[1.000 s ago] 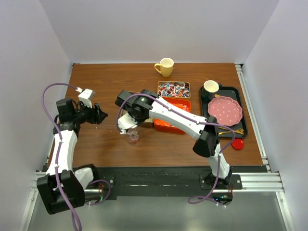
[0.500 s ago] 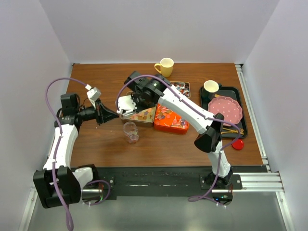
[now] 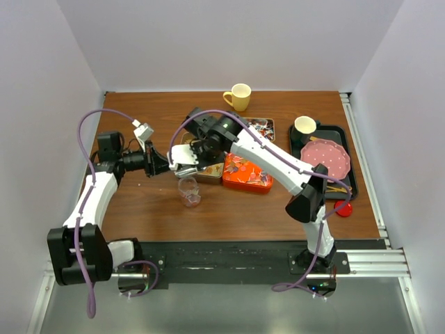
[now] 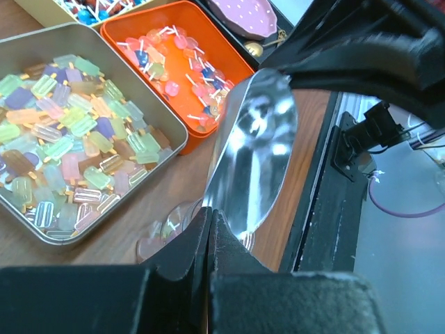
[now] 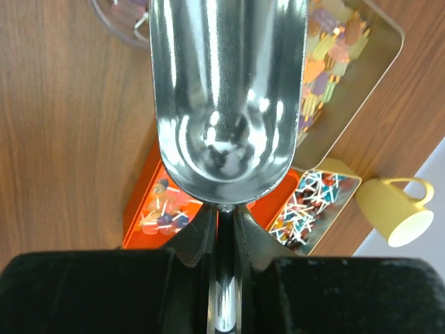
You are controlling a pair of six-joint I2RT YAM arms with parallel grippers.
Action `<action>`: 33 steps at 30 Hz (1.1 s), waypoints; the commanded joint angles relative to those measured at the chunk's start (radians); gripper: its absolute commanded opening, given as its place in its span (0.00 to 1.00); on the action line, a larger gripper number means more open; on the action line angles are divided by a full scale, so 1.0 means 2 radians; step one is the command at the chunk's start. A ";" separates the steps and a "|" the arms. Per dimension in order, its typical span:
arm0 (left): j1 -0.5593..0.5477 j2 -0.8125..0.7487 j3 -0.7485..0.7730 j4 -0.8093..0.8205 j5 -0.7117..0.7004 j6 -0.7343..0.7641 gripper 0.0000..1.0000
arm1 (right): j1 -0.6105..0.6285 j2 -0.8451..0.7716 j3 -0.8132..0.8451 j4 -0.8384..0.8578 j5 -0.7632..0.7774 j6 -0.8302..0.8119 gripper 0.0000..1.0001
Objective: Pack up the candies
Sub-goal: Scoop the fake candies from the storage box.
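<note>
The candies lie in three tins: pastel pieces in a silver tin, orange-red ones in an orange tin, red-blue-white ones in a far tin. My right gripper is shut on the handle of a metal scoop, whose bowl is empty and hangs by the silver tin's left edge, above a clear cup. My left gripper is shut with nothing between its fingers, just left of the scoop. The cup shows partly behind the left fingertips.
A yellow mug stands at the back. At the right, a black tray carries a pink dotted plate and a white cup. A red lid lies near the tray's front corner.
My left gripper has shut and swung right toward the scoop. My right arm lifted the scoop from beside the cup over the silver tin, then brought it back to the tin's left edge.
</note>
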 commanded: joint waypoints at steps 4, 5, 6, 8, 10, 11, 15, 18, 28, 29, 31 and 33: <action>-0.001 0.006 0.028 0.021 -0.052 0.010 0.27 | -0.112 -0.077 -0.045 -0.042 -0.011 -0.045 0.00; -0.001 0.005 0.025 0.020 -0.058 0.012 0.40 | -0.126 -0.081 -0.053 -0.043 -0.007 -0.060 0.00; -0.001 0.005 0.022 0.020 -0.062 0.013 0.45 | -0.136 -0.088 -0.083 -0.037 0.018 -0.093 0.00; -0.001 0.009 0.019 0.023 -0.071 0.010 0.56 | -0.159 -0.106 -0.119 -0.013 0.045 -0.126 0.00; -0.001 0.013 0.018 0.029 -0.077 -0.002 0.68 | -0.171 -0.111 -0.163 0.003 0.085 -0.163 0.00; -0.001 0.016 0.017 0.034 -0.078 -0.005 0.85 | -0.174 -0.107 -0.173 0.006 0.097 -0.171 0.00; 0.000 0.018 0.019 0.046 -0.084 -0.014 0.87 | -0.186 -0.087 -0.200 0.020 0.154 -0.193 0.00; -0.001 0.020 0.018 0.046 -0.089 -0.014 0.87 | -0.190 -0.072 -0.216 0.038 0.201 -0.203 0.00; -0.001 0.016 0.005 0.053 -0.093 -0.017 0.87 | -0.189 -0.030 -0.236 0.105 0.328 -0.213 0.00; -0.001 0.016 0.004 0.055 -0.094 -0.018 0.87 | -0.189 -0.026 -0.236 0.110 0.346 -0.213 0.00; -0.001 0.016 0.002 0.061 -0.093 -0.024 0.87 | -0.189 -0.012 -0.234 0.114 0.365 -0.211 0.00; 0.000 0.017 0.001 0.063 -0.091 -0.026 0.87 | -0.189 -0.002 -0.224 0.109 0.376 -0.202 0.00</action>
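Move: The orange-red candy box lies about 18 cm to the right of the right hand and some 4 cm farther out, roughly 14 cm below it. The glass jar is about 5 cm left and 6 cm nearer the base. The popsicle box is straight ahead, some 7 cm out; the lollipop box stands about 17 cm out and 18 cm right. From the left hand, the candy box lies about 27 cm right and 5 cm farther out. Swinging quickly to the right and then easing forward, the right hand carries the emptied scoop away from the jar to the far part of the orange-red candy box, some 25 cm in all. It sinks about 6 cm, mostly late, rolling some 45 degrees so its fingers swing from down-left to down-right; its grip on the handle holds. The left hand opens its shut fingers wide, easing about 3 cm forward and slightly down. ##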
